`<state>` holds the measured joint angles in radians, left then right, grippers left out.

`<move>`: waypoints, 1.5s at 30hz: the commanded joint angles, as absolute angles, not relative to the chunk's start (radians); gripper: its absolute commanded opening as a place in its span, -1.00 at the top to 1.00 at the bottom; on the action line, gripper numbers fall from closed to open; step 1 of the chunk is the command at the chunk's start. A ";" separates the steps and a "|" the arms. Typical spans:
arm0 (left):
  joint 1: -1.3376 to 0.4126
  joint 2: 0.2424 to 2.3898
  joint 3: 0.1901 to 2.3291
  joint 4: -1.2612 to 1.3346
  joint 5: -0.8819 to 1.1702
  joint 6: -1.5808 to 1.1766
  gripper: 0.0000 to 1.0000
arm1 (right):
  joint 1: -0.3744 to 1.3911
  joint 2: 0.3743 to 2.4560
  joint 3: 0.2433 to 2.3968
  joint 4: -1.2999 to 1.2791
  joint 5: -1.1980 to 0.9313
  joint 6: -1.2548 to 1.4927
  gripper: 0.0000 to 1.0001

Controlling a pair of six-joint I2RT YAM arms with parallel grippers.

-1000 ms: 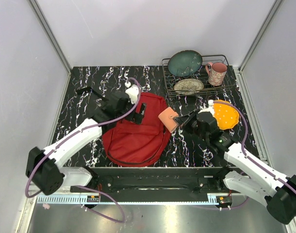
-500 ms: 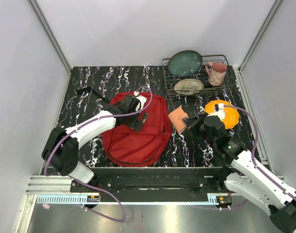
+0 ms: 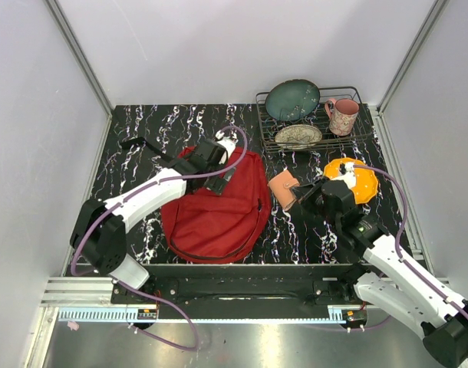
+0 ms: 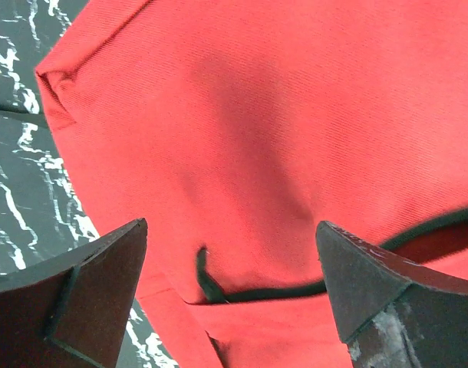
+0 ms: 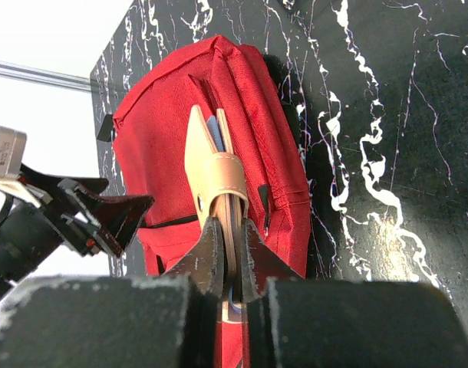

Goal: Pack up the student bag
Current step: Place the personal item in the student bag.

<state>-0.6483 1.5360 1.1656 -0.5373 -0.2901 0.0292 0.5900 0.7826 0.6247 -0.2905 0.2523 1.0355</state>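
The student bag (image 3: 219, 211) is a red backpack lying flat on the dark marbled table, left of centre. My left gripper (image 3: 221, 179) hovers open over its upper part. In the left wrist view its fingertips (image 4: 96, 268) straddle red fabric and a black zip line (image 4: 257, 290) on the student bag (image 4: 242, 115), with nothing held. My right gripper (image 3: 298, 194) is shut on a tan leather case (image 3: 282, 188) just right of the bag. In the right wrist view the tan case (image 5: 211, 165) stands edge-on in the right gripper (image 5: 231, 253), with the student bag (image 5: 253, 107) behind it.
A wire dish rack (image 3: 362, 130) at the back right holds a teal plate (image 3: 292, 100), a patterned plate (image 3: 298, 136) and a pink mug (image 3: 342, 116). An orange plate (image 3: 357, 182) lies behind my right arm. A black strap (image 3: 138, 143) trails off the bag's left.
My left gripper has swung right, over the bag's upper middle. My right gripper has drawn the tan case a little to the right, off the bag's edge.
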 commanded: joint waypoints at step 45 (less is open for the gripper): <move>-0.744 1.594 0.933 -0.359 -0.370 0.012 0.75 | 0.462 0.801 0.588 -0.178 0.064 1.025 0.92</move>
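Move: The red fabric beside the dark zipper opening, where I will pinch, is some 5 cm below my left hand, about 2 cm back and 3 cm to its right. From that hand, the bag's black zip pull is about 10 cm right and 6 cm back. The personal item, shut in my right fingers, is roughly 15 cm right, 1 cm back and 5 cm higher. From my right hand the pinch spot is about 16 cm left, level fore and aft, and 11 cm down. I lower my open left hand about 4 cm onto the bag, easing slightly forward, then drawing back and rightward beside the zipper opening. The wrist turns about 10 degrees clockwise and mostly back again. Near the bottom I close the fingers and pinch a fold of red fabric, creeping forward a little as they shut. My right hand keeps its grip on the personal item, sinking only slightly. ##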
